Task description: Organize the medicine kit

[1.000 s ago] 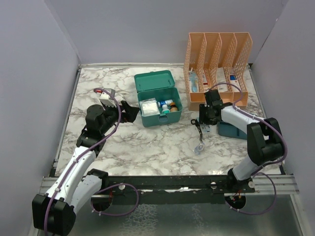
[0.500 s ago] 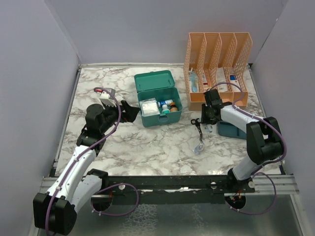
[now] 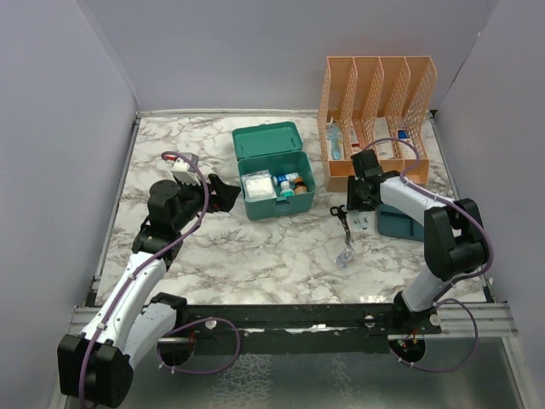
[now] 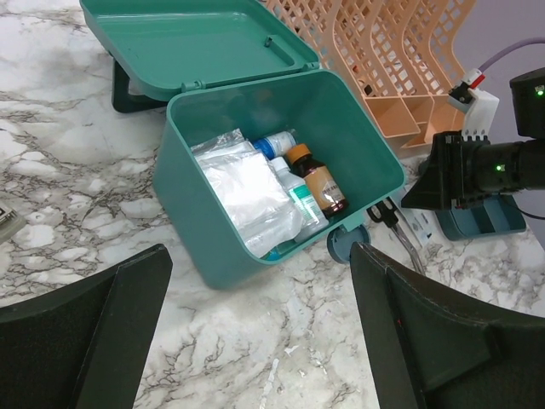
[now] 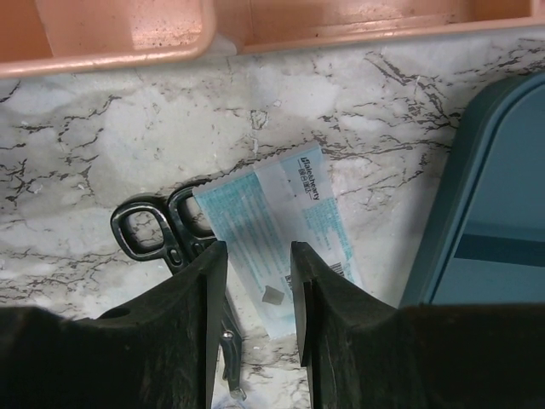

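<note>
The teal medicine kit (image 3: 274, 183) stands open at mid-table with its lid (image 4: 196, 38) folded back. Inside lie a white gauze packet (image 4: 247, 192) and small bottles (image 4: 317, 181). My left gripper (image 4: 260, 290) is open wide just left of the kit, with nothing between its fingers (image 4: 94, 328). My right gripper (image 5: 258, 256) hovers low over a flat white-and-teal packet (image 5: 281, 209) on the marble. Its fingers (image 5: 209, 290) stand a little apart, the right one above the packet, not pinching it. Black scissors (image 5: 153, 230) lie partly under the packet.
An orange mesh organizer (image 3: 377, 111) stands at the back right, its base (image 5: 255, 25) just beyond my right gripper. A dark-blue tray (image 5: 494, 221) lies right of the packet. A clear plastic item (image 3: 347, 254) rests nearer the front.
My right gripper has shifted slightly toward the organizer, its jaws narrowing a little. The left arm has stayed put.
</note>
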Tool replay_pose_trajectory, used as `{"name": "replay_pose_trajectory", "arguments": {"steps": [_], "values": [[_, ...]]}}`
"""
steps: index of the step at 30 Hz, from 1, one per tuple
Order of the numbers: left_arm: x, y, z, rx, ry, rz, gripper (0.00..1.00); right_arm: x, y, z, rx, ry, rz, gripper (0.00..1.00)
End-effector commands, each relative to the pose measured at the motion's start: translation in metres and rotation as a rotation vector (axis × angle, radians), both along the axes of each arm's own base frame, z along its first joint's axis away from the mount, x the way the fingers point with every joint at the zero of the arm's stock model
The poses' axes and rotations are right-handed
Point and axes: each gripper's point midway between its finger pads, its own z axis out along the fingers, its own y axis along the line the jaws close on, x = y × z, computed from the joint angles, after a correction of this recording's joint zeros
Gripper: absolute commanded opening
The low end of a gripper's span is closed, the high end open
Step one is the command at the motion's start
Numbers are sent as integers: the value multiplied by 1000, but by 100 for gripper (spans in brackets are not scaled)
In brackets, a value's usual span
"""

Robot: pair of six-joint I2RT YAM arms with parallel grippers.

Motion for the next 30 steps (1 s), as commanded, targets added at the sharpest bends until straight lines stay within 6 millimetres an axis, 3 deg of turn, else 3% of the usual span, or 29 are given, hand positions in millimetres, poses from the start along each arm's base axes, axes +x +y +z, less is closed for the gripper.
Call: {"name": "replay_pose_trajectory", "arguments": {"steps": [1, 12, 16, 20, 30], "values": [[3, 5, 16, 5, -46, 21, 89, 8, -11, 14, -64, -48, -21, 36], [4, 7, 15, 3, -43, 33, 89, -2, -11, -25, -60, 39, -23, 36], [4, 8, 15, 4, -44, 36, 89, -6, -7, -28, -26, 47, -23, 24], [4, 8, 18, 2, -52, 39, 89, -7, -7, -19, -15, 23, -45, 2], [2, 9, 22, -7, -69, 43, 89, -2, -17, 33, 12, -140, -180, 1]]}}
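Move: The right hand hovers with parted fingers over the blue-white packet, whose middle lies some 2 cm below and 1 cm to the right. The scissors' middle lies about 4 cm left and 2 cm back; the blue tray is about 17 cm right and level, the orange rack's middle some 16 cm ahead and 6 cm right, the green kit box roughly 20 cm left and 7 cm ahead. From the left hand the packet is about 33 cm right, 3 cm ahead and 22 cm lower. The right hand edges about 1 cm to its right and sinks roughly 1.5 cm onto the packet beside the scissors, where its fingers close from about a third open to shut and begin to pinch the packet near its middle. Keeping that pinch, the hand rises again by some 1.5 cm and draws back just under 1 cm towards its base, turning only a few degrees clockwise. ##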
